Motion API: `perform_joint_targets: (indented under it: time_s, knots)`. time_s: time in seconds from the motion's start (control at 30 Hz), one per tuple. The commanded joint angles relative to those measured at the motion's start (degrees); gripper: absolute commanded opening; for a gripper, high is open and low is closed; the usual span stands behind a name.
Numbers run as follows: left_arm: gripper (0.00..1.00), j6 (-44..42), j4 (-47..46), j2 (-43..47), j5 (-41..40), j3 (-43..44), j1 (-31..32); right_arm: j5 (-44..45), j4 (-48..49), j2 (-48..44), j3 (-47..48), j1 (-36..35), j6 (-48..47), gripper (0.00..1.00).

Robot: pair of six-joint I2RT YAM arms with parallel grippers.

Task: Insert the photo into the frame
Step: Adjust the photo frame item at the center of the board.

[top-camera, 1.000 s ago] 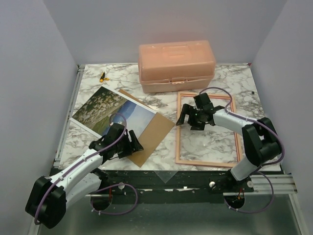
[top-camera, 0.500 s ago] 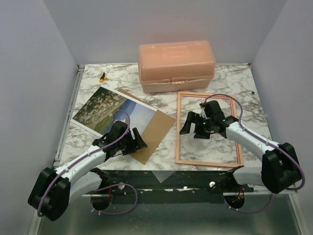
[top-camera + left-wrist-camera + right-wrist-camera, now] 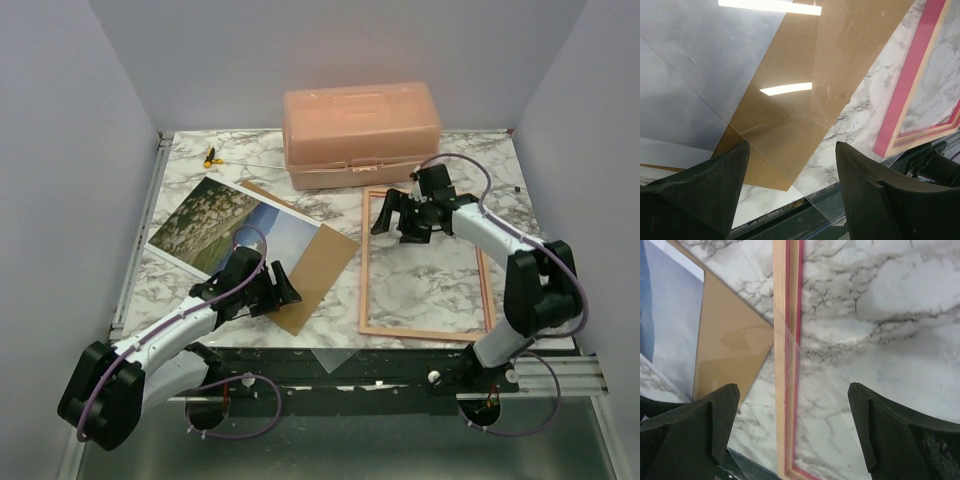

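Observation:
The photo (image 3: 235, 232) lies picture side up at the left of the table, its right part resting on a brown backing board (image 3: 318, 268). The frame (image 3: 363, 270) lies flat at the right, with marble showing through it. My left gripper (image 3: 285, 290) is open and empty just above the board's near corner (image 3: 765, 175); the photo's pale sky (image 3: 690, 65) shows ahead of its fingertips (image 3: 735, 165). My right gripper (image 3: 395, 215) hangs open and empty over the frame's far left part, with the frame's left rail (image 3: 787, 365) between its fingers (image 3: 715, 415).
A salmon-pink lidded box (image 3: 360, 133) stands at the back, close to the frame's far rail and the right arm. A small yellow and black object (image 3: 211, 156) lies at the far left. A clear sheet covers the board, its corner (image 3: 837, 212) overhanging the table's near edge.
The right arm swung from the frame's middle toward its far left corner, nearer the pink box. The left gripper edged slightly right over the board's near corner. Both stayed open.

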State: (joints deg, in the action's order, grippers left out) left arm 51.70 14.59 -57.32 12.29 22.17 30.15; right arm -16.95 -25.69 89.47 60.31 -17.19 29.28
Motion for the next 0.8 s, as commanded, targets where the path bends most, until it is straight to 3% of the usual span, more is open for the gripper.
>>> perform_joint_targets:
  time_s: [0.0, 0.27, 0.77]
  knots:
    - [0.72, -1.86, 2.73, -1.26, -1.4, -0.51, 0.43, -4.43, 0.45, 9.45, 5.44, 0.15, -4.72, 1.0]
    - [0.72, -2.26, 2.9, -1.83, -1.41, -0.23, 0.43, -14.59, 1.33, 12.91, 3.58, 0.14, -5.3, 0.97]
    - [0.72, -2.95, 2.86, 0.46, -0.58, 1.01, 0.79, -21.52, -1.89, -10.5, -16.94, 0.0, -1.09, 0.95]
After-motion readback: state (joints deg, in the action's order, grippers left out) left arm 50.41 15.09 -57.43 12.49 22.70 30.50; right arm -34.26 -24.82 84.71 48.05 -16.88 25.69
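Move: The clear sheet lies slantwise between the hands. From the right hand its middle is about 15 cm to the left, 11 cm back and 6 cm down. The frame's middle is 7 cm to the right and 7 cm back, the brown board's some 19 cm to the left and 7 cm back, both about 6 cm below. From the left hand, the sheet's middle is about 12 cm to the right, 4 cm ahead and slightly below. With open fingers the right hand reaches down onto the clear sheet's right side over the frame, sinking about 5 cm and easing slightly forward and left. It then sweeps back towards the base some 10 cm, dragging the sheet along and rising about 3 cm as it goes. Its wrist rolls left side up and turns counter-clockwise, each by roughly 10 degrees. ##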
